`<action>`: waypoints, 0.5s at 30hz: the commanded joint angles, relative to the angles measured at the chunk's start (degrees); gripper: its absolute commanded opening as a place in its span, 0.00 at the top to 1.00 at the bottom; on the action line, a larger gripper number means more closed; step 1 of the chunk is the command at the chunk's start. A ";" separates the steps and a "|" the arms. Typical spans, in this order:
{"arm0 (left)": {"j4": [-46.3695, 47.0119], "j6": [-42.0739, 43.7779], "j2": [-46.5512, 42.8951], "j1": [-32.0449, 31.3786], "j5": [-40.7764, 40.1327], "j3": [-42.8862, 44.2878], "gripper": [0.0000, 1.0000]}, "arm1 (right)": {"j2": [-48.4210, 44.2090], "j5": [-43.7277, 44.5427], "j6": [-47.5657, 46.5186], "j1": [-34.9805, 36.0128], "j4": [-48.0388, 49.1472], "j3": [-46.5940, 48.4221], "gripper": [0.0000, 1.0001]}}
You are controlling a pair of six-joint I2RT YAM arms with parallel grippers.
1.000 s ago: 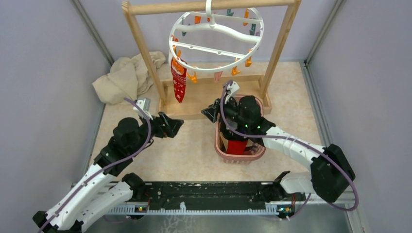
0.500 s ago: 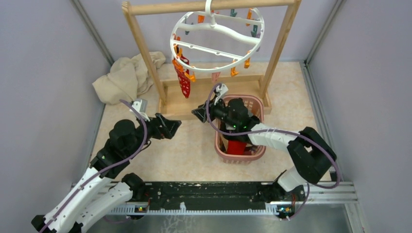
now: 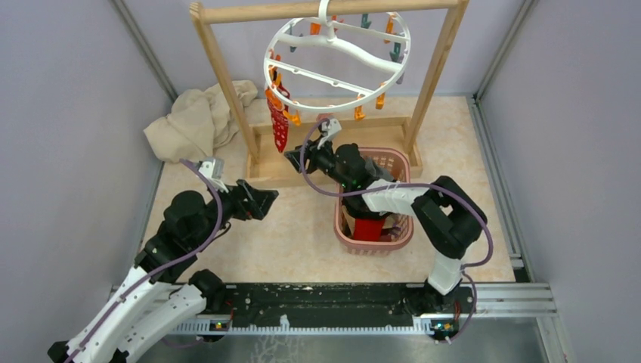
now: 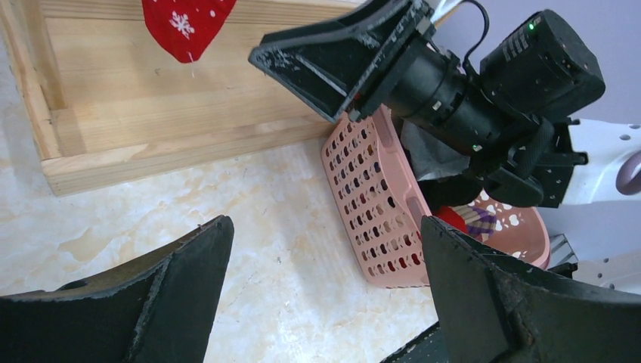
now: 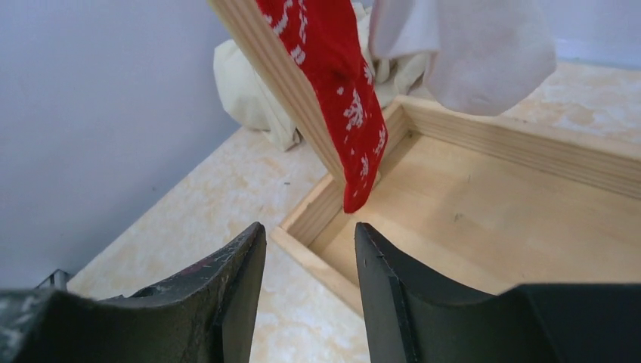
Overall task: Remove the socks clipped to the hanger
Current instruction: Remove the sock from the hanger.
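The white ring hanger (image 3: 336,64) hangs by its hook from the wooden rack's top bar, with orange and teal clips around its rim. One red sock with a white pattern (image 3: 280,125) (image 5: 340,91) (image 4: 185,23) dangles from a clip on its left side. A pale pink clip hangs beside it. My right gripper (image 3: 291,157) (image 5: 310,231) is open and empty, just below and short of the red sock's toe. My left gripper (image 3: 264,198) (image 4: 325,223) stands wide open over the floor, in front of the rack base.
The wooden rack (image 3: 227,83) has a low tray-like base (image 5: 484,219). A pink lattice basket (image 3: 401,162) (image 4: 370,204) on the right holds a red sock (image 4: 453,219) and other socks. A beige cloth (image 3: 196,117) lies at the back left. Grey walls close in on both sides.
My right gripper has swung left and back from over the basket to just under the red sock, its jaws narrowing slightly. The hanger has swayed a little. The left gripper drifted slightly toward the near side.
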 commanded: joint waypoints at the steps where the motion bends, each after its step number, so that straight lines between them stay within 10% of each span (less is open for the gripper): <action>1: -1.94 0.28 -1.31 -0.39 -0.90 2.37 0.01 | 3.86 0.33 1.39 0.71 6.84 6.36 0.52; 15: -4.92 -0.60 -3.12 -0.39 -0.88 4.16 0.01 | 14.41 4.32 3.50 1.63 6.65 17.37 0.50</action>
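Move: The red sock hangs from the hanger's left rim. Its middle is about 9 cm ahead of my right hand, 4 cm to the left and 7 cm above. The hanger's centre is roughly 15 cm ahead, 13 cm right and 22 cm up. The laundry basket is about 9 cm back, 26 cm right and well below. From my left hand, the sock is some 23 cm ahead, 4 cm right and near its height. I carry my right hand nearly level towards the lower end of the red sock, forward and left in about equal parts, some 6 cm in all, rising barely a centimetre before sinking back. My fingers stay half open and keep pointing forward-left, with a roll of about 5 degrees. I come in close in front of the sock; a touch can't be seen. ##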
